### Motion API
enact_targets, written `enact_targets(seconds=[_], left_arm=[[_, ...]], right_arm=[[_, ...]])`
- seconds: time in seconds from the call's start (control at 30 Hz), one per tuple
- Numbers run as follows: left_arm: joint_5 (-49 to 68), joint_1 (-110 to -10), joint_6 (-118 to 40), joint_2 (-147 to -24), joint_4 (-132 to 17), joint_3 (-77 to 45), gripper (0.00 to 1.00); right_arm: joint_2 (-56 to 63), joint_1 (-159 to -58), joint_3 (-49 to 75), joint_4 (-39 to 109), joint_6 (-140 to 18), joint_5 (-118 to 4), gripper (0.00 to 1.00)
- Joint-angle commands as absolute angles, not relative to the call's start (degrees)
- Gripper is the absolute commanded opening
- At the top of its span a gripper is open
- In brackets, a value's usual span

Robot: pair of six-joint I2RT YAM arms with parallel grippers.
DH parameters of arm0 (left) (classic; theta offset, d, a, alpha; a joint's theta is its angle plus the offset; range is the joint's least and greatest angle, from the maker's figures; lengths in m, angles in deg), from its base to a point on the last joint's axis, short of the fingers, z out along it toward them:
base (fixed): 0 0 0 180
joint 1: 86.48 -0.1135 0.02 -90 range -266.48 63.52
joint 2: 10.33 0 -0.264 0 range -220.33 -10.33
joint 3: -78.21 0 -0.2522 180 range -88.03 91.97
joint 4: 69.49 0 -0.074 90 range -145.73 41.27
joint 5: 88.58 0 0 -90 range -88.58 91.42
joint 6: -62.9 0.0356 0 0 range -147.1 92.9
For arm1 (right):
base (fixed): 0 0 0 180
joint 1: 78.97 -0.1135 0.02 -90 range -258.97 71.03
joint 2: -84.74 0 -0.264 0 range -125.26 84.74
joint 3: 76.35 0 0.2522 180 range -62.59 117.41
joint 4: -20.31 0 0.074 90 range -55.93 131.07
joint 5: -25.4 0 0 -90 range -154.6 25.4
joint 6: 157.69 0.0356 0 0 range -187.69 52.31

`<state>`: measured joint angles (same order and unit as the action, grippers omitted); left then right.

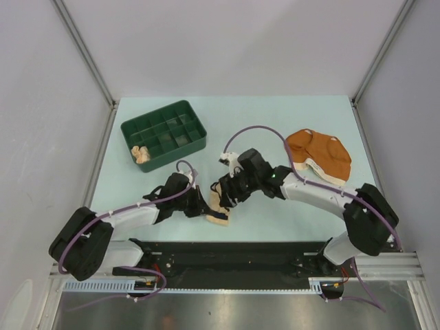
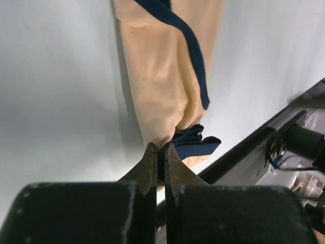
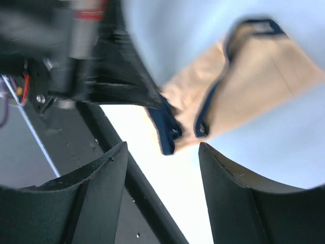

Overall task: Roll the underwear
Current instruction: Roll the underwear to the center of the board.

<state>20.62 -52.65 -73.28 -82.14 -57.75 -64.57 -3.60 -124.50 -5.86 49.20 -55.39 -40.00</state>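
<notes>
The cream underwear with dark trim lies folded long near the table's front edge, between my two grippers. My left gripper is shut on its near corner, and in the left wrist view the left gripper pinches bunched cream underwear. My right gripper hangs open just above the other side of the cream underwear, holding nothing. The rust-orange underwear lies spread at the back right. A rolled pale peach underwear sits in a corner of the tray.
The dark green compartment tray stands at the back left. The black base rail runs along the near edge, close in front of the cream garment. Grey walls enclose the table on three sides.
</notes>
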Motion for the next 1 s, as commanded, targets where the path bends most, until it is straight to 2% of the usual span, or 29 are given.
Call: enact_targets(seconds=[0.0, 0.07, 0.23, 0.43, 0.97], left_arm=[[28.29, -54.13, -71.58, -83.53, -48.71, -61.49, 0.0], [31.03, -54.92, -71.84, -83.98, -48.52, -61.4, 0.0], [34.64, -57.21, -70.0, -85.21, -44.05, -60.18, 0.0], [38.06, -58.97, -68.77, -85.74, -42.02, -59.38, 0.0], [41.23, -62.39, -64.02, -88.29, -36.48, -56.39, 0.0]], right_arm=[[0.36, -135.72, -7.56, 47.19, -58.99, -57.81, 0.63], [0.54, -138.46, -8.88, 43.84, -58.37, -58.35, 0.63], [-0.51, -149.52, -10.91, 36.36, -59.86, -70.03, 0.62], [-4.47, -156.2, -11.97, 31.52, -63.11, -77.42, 0.61], [-9.04, -160.88, -15.04, 29.32, -66.02, -86.12, 0.57]])
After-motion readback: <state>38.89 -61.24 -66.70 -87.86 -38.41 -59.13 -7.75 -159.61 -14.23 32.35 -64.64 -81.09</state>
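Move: My open right hand wants the underwear's near end: about 5 cm back towards me, 4 cm to its left and 9 cm below. From the right hand, the far end lies about 4 cm ahead and 4 cm left, the closed left gripper about 3 cm back and 8 cm left, and the table's near edge some 12 cm straight back. From my left hand, already pinching the dark band, the near end's middle is about 4 cm right, 2 cm back and slightly lower. I sweep my right hand, fingers still wide open, about 10 cm back and 6 cm left, then sink 5 cm towards the underwear's near end beside my left gripper, its fingertips swinging outward some 35 degrees. My left hand keeps its pinch on the dark band and draws it about 4 cm back and a little left, tipping its fingertips back about 20 degrees. ##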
